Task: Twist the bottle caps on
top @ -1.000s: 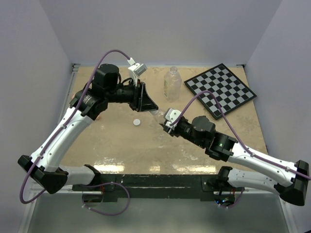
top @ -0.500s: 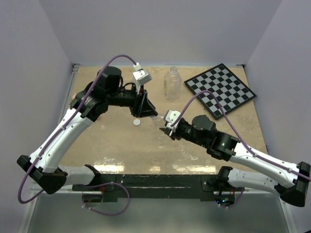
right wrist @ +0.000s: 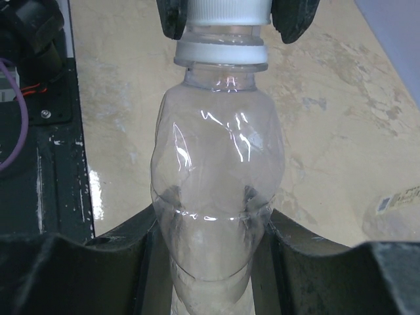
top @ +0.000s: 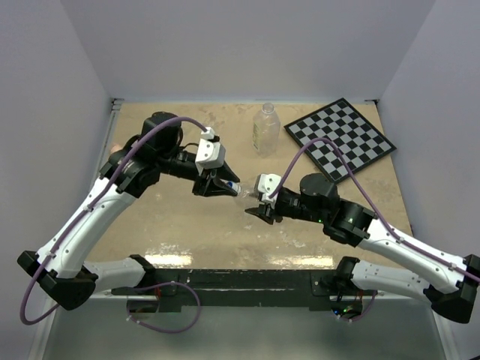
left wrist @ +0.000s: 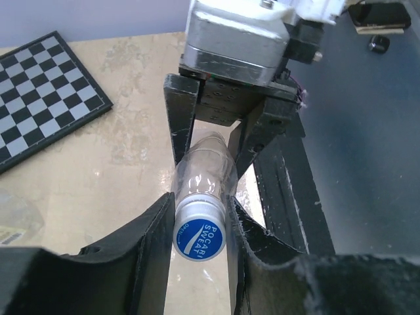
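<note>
The small clear bottle (top: 242,194) hangs above the table between both grippers. My right gripper (top: 253,205) is shut on its body (right wrist: 216,190), the fingers (right wrist: 131,243) pressing either side. A blue-topped cap (left wrist: 200,231) sits on the bottle's neck. My left gripper (top: 231,187) is shut on that cap, its pads (left wrist: 154,230) against the ribbed side. In the right wrist view the cap (right wrist: 226,10) shows at the top, pinched by the left jaws above the neck ring. The large clear bottle (top: 265,129) stands upright and uncapped at the back.
A black-and-white checkerboard (top: 341,139) lies at the back right, also in the left wrist view (left wrist: 39,92). The dark base rail (top: 240,279) runs along the table's near edge. White walls close in the table's left, back and right.
My left gripper has swung nearer, its wrist turning, and now covers the spot where a white cap lay. The right gripper edged nearer with the small bottle.
</note>
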Motion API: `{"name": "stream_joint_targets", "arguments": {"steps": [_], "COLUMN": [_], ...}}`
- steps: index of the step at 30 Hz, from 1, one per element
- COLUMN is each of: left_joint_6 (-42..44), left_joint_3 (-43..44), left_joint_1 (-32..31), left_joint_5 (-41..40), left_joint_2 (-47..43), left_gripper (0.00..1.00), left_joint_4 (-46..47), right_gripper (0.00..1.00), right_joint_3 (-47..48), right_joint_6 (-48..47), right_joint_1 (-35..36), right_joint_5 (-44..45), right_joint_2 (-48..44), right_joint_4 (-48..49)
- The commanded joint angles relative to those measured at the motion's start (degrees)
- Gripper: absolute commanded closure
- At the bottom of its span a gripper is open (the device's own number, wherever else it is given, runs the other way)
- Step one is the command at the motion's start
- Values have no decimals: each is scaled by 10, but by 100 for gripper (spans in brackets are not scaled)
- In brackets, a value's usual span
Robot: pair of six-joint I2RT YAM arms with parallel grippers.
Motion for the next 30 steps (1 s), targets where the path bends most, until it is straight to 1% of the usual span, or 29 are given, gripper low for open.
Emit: {"name": "stream_joint_targets", "arguments": {"steps": [1,7,8,10,14,17,19,20,21,22,23,24,26,28,30], "left_joint_6": [158,267,282,316,323,310,287,269,233,210,183,142,94,18,-46], "left_joint_3": [-9,-6,-6,-5,-1,0,-3,-6,-12,-17,-28,-39,-61,-78,-84], "left_joint_1": [-11,-10,-11,-11,-10,-10,-10,-10,-11,-10,-10,-9,-10,-10,-10], "left_joint_5": [44,55,55,56,49,41,29,23,12,3,-10,-33,-62,-104,-137], "left_joint_2": [6,15,15,17,13,9,4,-1,-10,-20,-32,-43,-68,-88,-99], "left_gripper": [100,100,97,91,72,53,34,28,20,14,11,6,0,0,0], "left_joint_4": [-43,-103,-109,-130,-130,-111,-89,-72,-39,-10,18,58,113,173,205], "right_gripper": [100,100,100,100,100,100,100,100,100,100,100,100,100,100,100], "right_joint_3": [44,49,49,47,43,42,40,39,38,36,36,35,34,32,28], "right_joint_6": [15,15,14,12,11,9,6,2,1,-1,-7,-10,-16,-22,-23], "right_joint_1": [-1,-4,-5,-6,-7,-7,-7,-7,-7,-7,-7,-7,-6,-7,-6], "right_joint_5": [-67,-74,-73,-72,-70,-60,-49,-46,-40,-34,-30,-25,-11,7,30], "right_joint_2": [4,9,9,10,10,11,12,12,14,14,16,20,29,40,44], "right_joint_4": [61,65,65,65,67,65,65,63,63,64,61,57,50,44,46]}}
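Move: The blue-topped cap is already on the small bottle's neck and pinched between the left fingertips, right at the left hand point. The bottle's body lies about 7 cm to the right, 3 back and 4 lower. A large clear bottle stands some 22 cm ahead, 11 to the right and 14 below. From the right hand, which grips the body, the cap is about 7 cm to the left, 3 ahead and 4 higher. Turning clockwise as seen from its own side, the left hand twists the pinched cap some 20 degrees while both hands sink about 2 cm together. Its fingers then open wide and let go, the hand easing forward and up about 2 cm with the cap still between them. The right hand keeps its grip on the bottle and, with the cap released, rises about 3 cm before settling slightly. ##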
